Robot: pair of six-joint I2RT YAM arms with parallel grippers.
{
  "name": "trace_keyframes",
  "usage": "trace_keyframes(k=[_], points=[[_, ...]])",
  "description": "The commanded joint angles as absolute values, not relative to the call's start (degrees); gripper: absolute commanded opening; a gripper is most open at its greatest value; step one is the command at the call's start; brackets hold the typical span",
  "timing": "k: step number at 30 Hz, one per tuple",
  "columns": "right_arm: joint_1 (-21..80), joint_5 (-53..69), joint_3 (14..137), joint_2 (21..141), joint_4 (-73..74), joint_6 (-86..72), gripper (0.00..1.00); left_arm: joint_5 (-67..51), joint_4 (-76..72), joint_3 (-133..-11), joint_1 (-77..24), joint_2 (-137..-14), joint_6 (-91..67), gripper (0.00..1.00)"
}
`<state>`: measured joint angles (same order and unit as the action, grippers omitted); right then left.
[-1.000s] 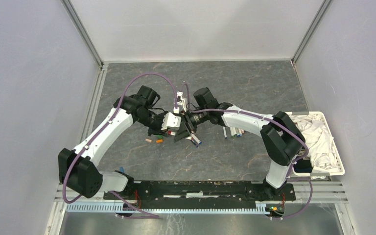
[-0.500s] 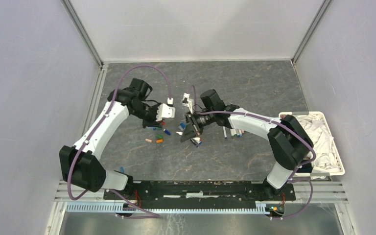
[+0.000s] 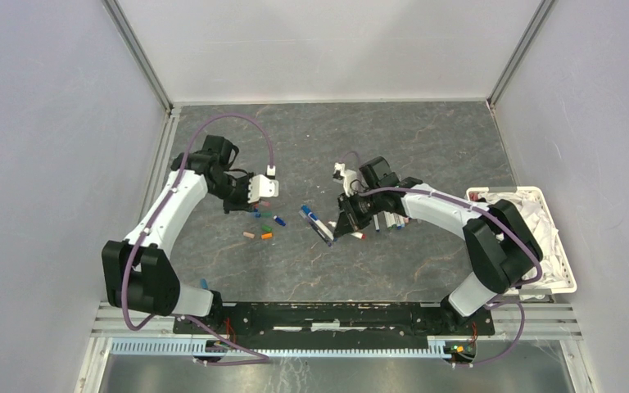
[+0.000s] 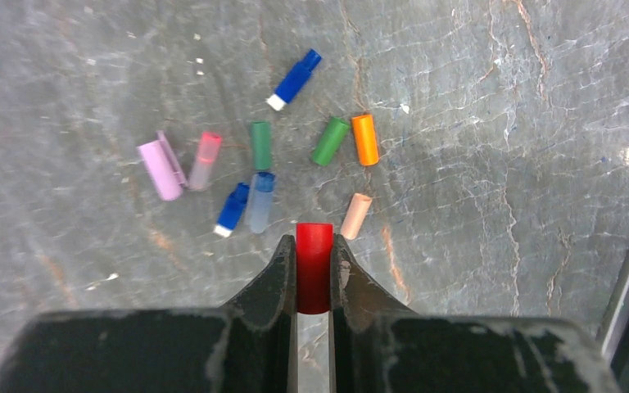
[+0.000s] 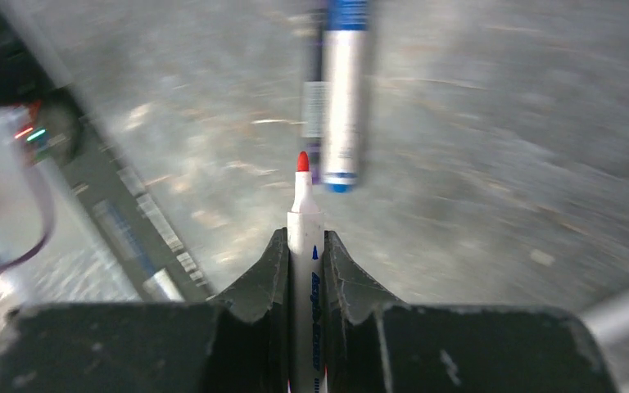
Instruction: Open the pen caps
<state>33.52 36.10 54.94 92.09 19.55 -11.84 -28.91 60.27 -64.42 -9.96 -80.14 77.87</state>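
My left gripper is shut on a red pen cap, which stands out a little past the fingertips. It hovers over several loose pen caps on the table: pink, green, orange, blue and peach. My right gripper is shut on a white pen whose bare red tip points forward. A blue-ended pen lies on the table beyond it. In the top view the left gripper and the right gripper are well apart.
More pens lie in a bunch right of the right gripper. A white basket with a white cloth sits at the table's right edge. The loose caps are scattered between the two arms.
The two grippers, close together a second ago, have drawn apart. The left moved left with the red cap, the right moved right with the pen, its tip now bare.
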Motion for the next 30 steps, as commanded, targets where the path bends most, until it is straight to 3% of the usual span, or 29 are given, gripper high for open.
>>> trace_keyframes(k=[1,10,12,15,20,24,30], points=[[31.86,10.69,56.15,90.12,21.69,-12.3,0.0,-27.43,48.9,-57.94,-9.76,-81.61,72.41,0.02],[31.81,-7.48,54.66,89.5,16.69,-14.94,0.0,-20.96,35.25,-51.64,-9.84,-86.67,63.64,0.02],[31.75,-8.82,53.77,88.92,15.55,-15.01,0.0,-20.91,35.09,-51.21,-9.85,-86.98,63.52,0.08],[31.76,-11.4,52.81,88.69,14.84,-15.12,0.0,-21.09,34.92,-50.65,-9.92,-87.31,63.32,0.26],[31.82,-13.39,51.24,88.7,13.61,-14.51,0.0,-21.77,34.94,-50.04,-10.17,-87.62,62.86,0.47],[31.82,-14.32,50.61,89.61,13.24,-14.18,0.0,-22.84,36.35,-51.07,-10.29,-87.07,62.3,0.51],[31.77,-15.17,49.18,90.28,11.85,-13.9,0.13,-26.81,42.88,-56.44,-10.28,-85.26,60.62,0.52]])
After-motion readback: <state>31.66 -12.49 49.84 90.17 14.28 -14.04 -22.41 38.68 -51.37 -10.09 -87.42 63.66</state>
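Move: The left hand holds the red cap over its landing spot, about 2 cm ahead, 1 cm left and 11 cm below; at that table height, the peach cap lies 2 cm back and 1 cm left of the hand, and the orange cap 2 cm back, 4 cm right. The right hand, gripping the red-tipped pen, is bound for the gap some 7 cm ahead, 12 cm right and 7 cm below; the lone white pen lies 6 cm ahead, 10 cm right of it, and the pen row's middle 7 cm ahead, 18 cm right. The left hand sinks about 9 cm, edging slightly forward and left while turning counter-clockwise, then from halfway on opens its fingers just above the table among the loose caps and lets the red cap go. Meanwhile the right hand keeps its grip on the uncapped red-tipped pen and carries it right and forward, some 15 cm in all and a little down, swinging clockwise so that the fingers go from pointing left-down to forward-down and the pen's tip faces forward above the left end of the pen row. ##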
